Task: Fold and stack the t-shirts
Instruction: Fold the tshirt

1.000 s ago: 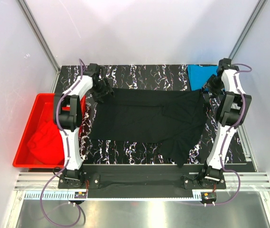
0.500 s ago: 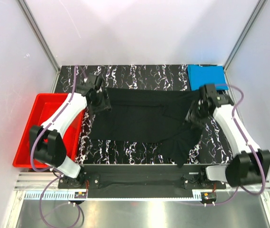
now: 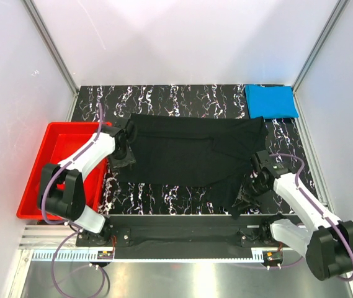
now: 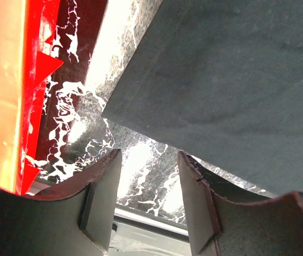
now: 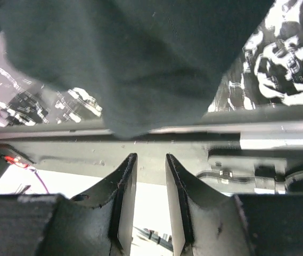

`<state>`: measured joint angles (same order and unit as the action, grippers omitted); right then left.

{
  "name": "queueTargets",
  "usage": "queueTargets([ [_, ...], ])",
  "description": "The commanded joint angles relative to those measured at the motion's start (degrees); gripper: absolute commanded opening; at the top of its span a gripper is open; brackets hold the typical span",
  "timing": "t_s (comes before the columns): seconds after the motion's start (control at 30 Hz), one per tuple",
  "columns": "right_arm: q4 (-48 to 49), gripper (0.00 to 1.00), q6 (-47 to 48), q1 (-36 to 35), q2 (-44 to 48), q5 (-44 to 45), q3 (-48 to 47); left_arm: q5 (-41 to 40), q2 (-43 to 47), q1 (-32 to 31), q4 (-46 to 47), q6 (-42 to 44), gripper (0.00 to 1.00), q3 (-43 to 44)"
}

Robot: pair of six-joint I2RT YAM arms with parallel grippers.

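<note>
A black t-shirt (image 3: 188, 149) lies spread flat across the marbled table, one flap reaching the near edge (image 3: 233, 208). Beside its near left corner my left gripper (image 3: 124, 159) is low over the table. In the left wrist view the gripper (image 4: 148, 157) is open and empty, and the shirt's corner (image 4: 108, 113) lies just beyond its fingertips. My right gripper (image 3: 247, 197) hovers by the near right flap. In the right wrist view it (image 5: 150, 158) is narrowly open and empty, below the hanging fabric (image 5: 124, 80). A folded bright blue t-shirt (image 3: 270, 100) rests at the back right.
A red plastic tub (image 3: 32, 186) stands off the table's left side, and its wall (image 4: 10, 96) is close to my left gripper. The metal front rail (image 5: 204, 152) runs just under the right gripper. Bare marbled table (image 3: 182, 98) shows behind the black shirt.
Both arms swung from the shirt's far corners toward the near edge, the left to the near left corner and the right to the near right flap. Both pairs of jaws narrowed.
</note>
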<state>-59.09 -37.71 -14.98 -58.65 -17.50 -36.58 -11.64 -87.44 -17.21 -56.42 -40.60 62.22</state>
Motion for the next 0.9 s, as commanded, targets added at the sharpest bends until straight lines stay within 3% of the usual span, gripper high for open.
queueTargets([
  [0.0,9.2,0.35,-2.5,-1.1,-1.2,-2.1,2.6,-0.8,5.4,0.0,0.6,-0.7,0.51,-0.8],
  [0.27,27.1,0.34,-2.0,-1.5,-19.5,-0.4,-1.6,1.4,10.8,0.0,1.7,2.8,0.52,-2.7],
  [0.43,28.6,0.34,-1.7,-2.7,-31.1,-0.3,-10.5,4.4,11.2,0.0,4.0,5.9,0.52,-2.1],
  [0.57,23.2,0.34,-1.6,-3.9,-35.7,1.3,-19.7,5.7,10.5,0.0,6.0,7.4,0.52,-1.9],
  [0.63,20.4,0.36,-1.7,-3.9,-35.2,2.6,-20.7,5.8,9.6,0.0,6.8,7.6,0.52,-2.0],
  [0.87,13.0,0.40,-3.0,-5.9,-19.8,5.7,-14.1,6.8,9.0,0.0,9.2,9.1,0.52,-2.2],
])
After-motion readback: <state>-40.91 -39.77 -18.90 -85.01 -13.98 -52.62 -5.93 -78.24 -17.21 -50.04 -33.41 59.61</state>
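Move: The loose black flap of the T-shirt lies just under the right hand, its middle about 3 cm ahead, 3 cm left and 6 cm below, and its tip some 5 cm back and 3 cm left. The table's near edge passes about 5 cm behind the hand; the shirt's main body is centred about 24 cm ahead and 22 cm to the left. From the left hand, the flap is roughly 44 cm right, 13 cm back and 7 cm below. The right hand dips about 5 cm onto the loose flap while starting forward, then sweeps some 15 cm forward and 5 cm left with its fingers held partly open, pushing the flap off the near edge towards the shirt's body, before it rises about 4 to 5 cm and eases back a couple of centimetres. The left hand, also open, lifts about 3 cm above the shirt's near left part, then drifts a couple of centimetres right and slightly forward. ##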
